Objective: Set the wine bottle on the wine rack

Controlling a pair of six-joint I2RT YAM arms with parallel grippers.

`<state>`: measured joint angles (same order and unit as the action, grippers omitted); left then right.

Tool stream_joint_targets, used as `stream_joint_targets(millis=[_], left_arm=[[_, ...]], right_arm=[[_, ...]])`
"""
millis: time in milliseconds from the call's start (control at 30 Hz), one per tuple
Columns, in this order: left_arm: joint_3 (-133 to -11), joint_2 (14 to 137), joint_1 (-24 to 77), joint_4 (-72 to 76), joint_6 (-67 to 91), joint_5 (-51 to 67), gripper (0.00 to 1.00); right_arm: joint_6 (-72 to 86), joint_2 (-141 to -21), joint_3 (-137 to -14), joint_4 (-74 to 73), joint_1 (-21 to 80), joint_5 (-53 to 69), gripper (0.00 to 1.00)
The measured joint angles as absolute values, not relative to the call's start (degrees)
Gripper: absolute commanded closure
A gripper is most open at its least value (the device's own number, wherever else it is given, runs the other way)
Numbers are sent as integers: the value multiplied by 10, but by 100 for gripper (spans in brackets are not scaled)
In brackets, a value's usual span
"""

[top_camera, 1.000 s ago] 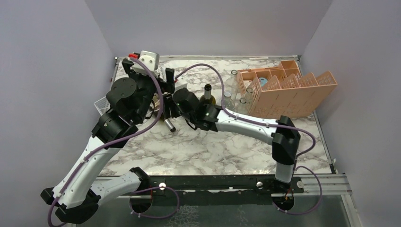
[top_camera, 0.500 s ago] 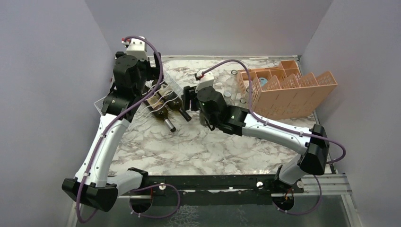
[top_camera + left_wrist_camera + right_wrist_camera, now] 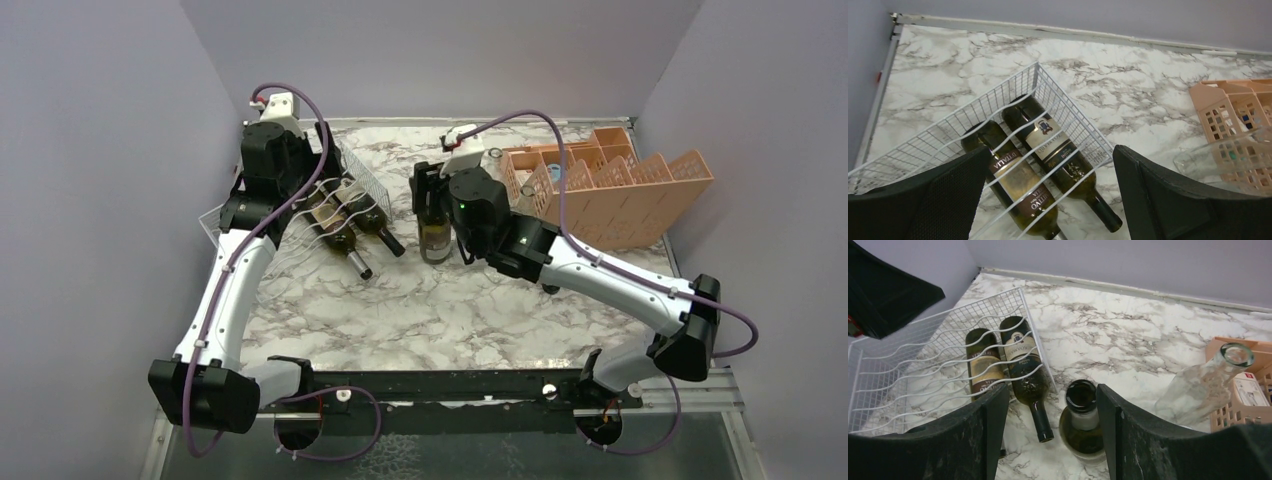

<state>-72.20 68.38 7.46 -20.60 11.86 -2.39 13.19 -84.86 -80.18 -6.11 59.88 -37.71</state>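
A dark green wine bottle [image 3: 435, 238] with a black cap stands upright on the marble table, just right of the white wire wine rack [image 3: 352, 182]. My right gripper [image 3: 432, 198] hangs over it, open. In the right wrist view the wine bottle [image 3: 1081, 416] has its neck between the jaws, close to the right finger [image 3: 1128, 440] and far from the left one. Two labelled bottles [image 3: 1018, 185] [image 3: 1058, 150] lie side by side in the wine rack [image 3: 1063, 110]. My left gripper [image 3: 1051, 152] hovers wide open above them, holding nothing.
An orange plastic crate [image 3: 615, 195] with dividers stands at the back right. Clear glass bottles [image 3: 1203, 385] stand between it and the wine bottle. The necks of the racked bottles [image 3: 390, 242] stick out toward the table's middle. Walls close off the left, back and right.
My right arm has swung from the rack to the right, over the standing bottle, its jaws opening slightly. My left arm has pulled back toward the far left corner, above the rack.
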Motion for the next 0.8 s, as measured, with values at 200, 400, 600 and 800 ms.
stream_joint_targets(millis=[200, 400, 600, 800], left_arm=[[-703, 682, 75, -195, 131, 17, 1], [-696, 670, 75, -180, 134, 35, 1], [-688, 659, 75, -169, 135, 54, 1], [-681, 656, 75, -160, 134, 76, 1]], right_arm=[[118, -812, -802, -60, 596, -380, 33], [109, -809, -802, -60, 583, -382, 30], [121, -845, -815, -94, 542, -352, 29], [121, -889, -824, -128, 529, -295, 33]])
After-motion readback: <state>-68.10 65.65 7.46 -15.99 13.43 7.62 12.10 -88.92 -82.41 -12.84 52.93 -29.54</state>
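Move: The upright wine bottle's middle lies about 4 cm ahead of the right hand, 2 cm to its right and 20 cm below. A clear bottle stands some 9 cm right of that wine bottle and 2 cm farther out; the nearer racked bottle lies about 13 cm left of it and 4 cm farther out. From the left hand, the upright wine bottle is roughly 22 cm right, 3 cm back and 19 cm below. The open right hand rises 3 cm, then sinks about 7, forward towards the bottle's neck; left eases right. ##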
